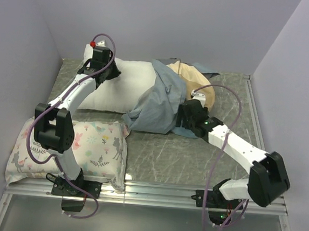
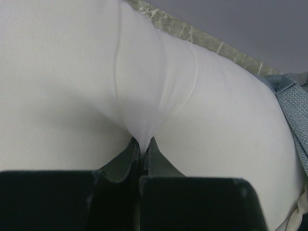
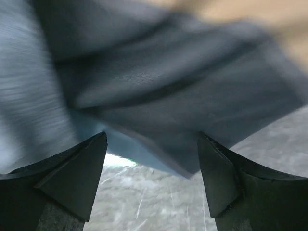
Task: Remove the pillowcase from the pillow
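The white pillow [image 1: 111, 87] lies across the back of the table, its left half bare. The pillowcase [image 1: 158, 102] is bunched over its right half, grey-blue inner side out, with a tan stripe [image 1: 193, 78] at the back. My left gripper [image 1: 110, 75] is shut on a pinch of white pillow fabric [image 2: 143, 139] near the pillow's left end. In the left wrist view the pillowcase [image 2: 296, 110] shows at the right edge. My right gripper [image 1: 180, 118] sits at the pillowcase's near right edge. It [image 3: 151, 147] stands open, and the cloth [image 3: 168, 86] hangs just above its fingertips [image 3: 86, 168], ungripped.
A smaller floral-print pillow [image 1: 86, 147] lies at the front left beside the left arm. Grey walls close in the back and both sides. A metal rail [image 1: 153, 191] runs along the near edge. Marbled grey table surface [image 1: 183, 156] shows in front of the pillowcase.
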`<state>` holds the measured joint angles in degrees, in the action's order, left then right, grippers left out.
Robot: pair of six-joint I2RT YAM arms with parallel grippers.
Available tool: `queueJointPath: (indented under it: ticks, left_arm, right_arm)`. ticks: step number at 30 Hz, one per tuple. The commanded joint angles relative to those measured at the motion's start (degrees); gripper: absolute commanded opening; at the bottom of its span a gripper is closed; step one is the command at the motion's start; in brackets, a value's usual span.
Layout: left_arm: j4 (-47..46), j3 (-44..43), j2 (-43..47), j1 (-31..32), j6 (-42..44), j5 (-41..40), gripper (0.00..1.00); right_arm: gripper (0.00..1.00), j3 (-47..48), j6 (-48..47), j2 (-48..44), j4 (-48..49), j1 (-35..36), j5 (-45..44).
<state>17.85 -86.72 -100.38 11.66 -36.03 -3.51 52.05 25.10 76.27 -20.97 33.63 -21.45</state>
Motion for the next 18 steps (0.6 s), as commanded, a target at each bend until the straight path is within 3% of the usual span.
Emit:
queueJointPath:
  ticks: [1, 5, 7, 9, 10, 11, 15, 18]
  left_arm:
    - [-1.4, -1.0, -0.2, 0.3, 1.3, 0.0, 0.0]
    - [-0.8, -1.9, 0.2, 0.5, 2.1, 1.2, 0.0]
    - [-0.2, -2.7, 0.7, 0.6, 3.2, 1.8, 0.04]
    - [0.4, -2.8, 1.9, 1.4, 3.7, 1.0, 0.27]
    - [0.5, -2.7, 2.5, 1.7, 3.9, 0.4, 0.4]
    - [0.8, -2.5, 3.3, 2.3, 3.7, -1.4, 0.63]
    - [0.8, 1.5, 9.6, 5.9, 2.0, -7.6, 0.94]
    - [-0.1, 8.7, 15.4, 10.3, -2.0, -13.4, 0.99]
  right_arm:
    - [0.83, 0.1, 0.4, 2.4, 8.8, 0.4, 0.2]
    - [0.77, 2.1, 0.6, 7.0, 7.9, 0.5, -0.6]
    - [0.48, 1.8, 1.0, 6.7, 7.9, 0.4, -0.6]
    - [0.06, 1.6, 1.6, 5.3, 7.0, 0.4, -0.8]
    - [0.01, 1.7, 1.6, 4.9, 6.6, 0.4, -1.0]
    - [0.0, 2.3, 1.5, 4.3, 5.9, 0.5, -1.2]
    - [0.0, 3.7, 0.9, 2.9, 2.2, 0.4, -2.0]
    - [0.0, 4.5, 0.4, 1.6, 1.1, 0.5, -1.4]
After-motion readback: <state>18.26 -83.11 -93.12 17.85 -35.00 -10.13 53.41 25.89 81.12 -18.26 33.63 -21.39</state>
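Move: My open right hand is just above the dark grey pillowcase cloth it will grip, about 1 cm ahead, 1 cm left and 4 below. The tan panel lies some 14 cm ahead and 3 right of that hand; the blue bunched fold about 8 ahead and 11 left. My left hand still pinches the white pillow, whose middle is about 6 cm back, 2 right and 5 below it. I sink my open right hand about 3 cm, easing slightly forward and left, down onto the dark grey cloth, shut the fingers to pinch it, then raise it about 2 cm. Just after that grip begins to close, my left fingers spread wide and let go of the white pillow, and the hand pulls away back, up and rightward, roughly 5 cm in all. ##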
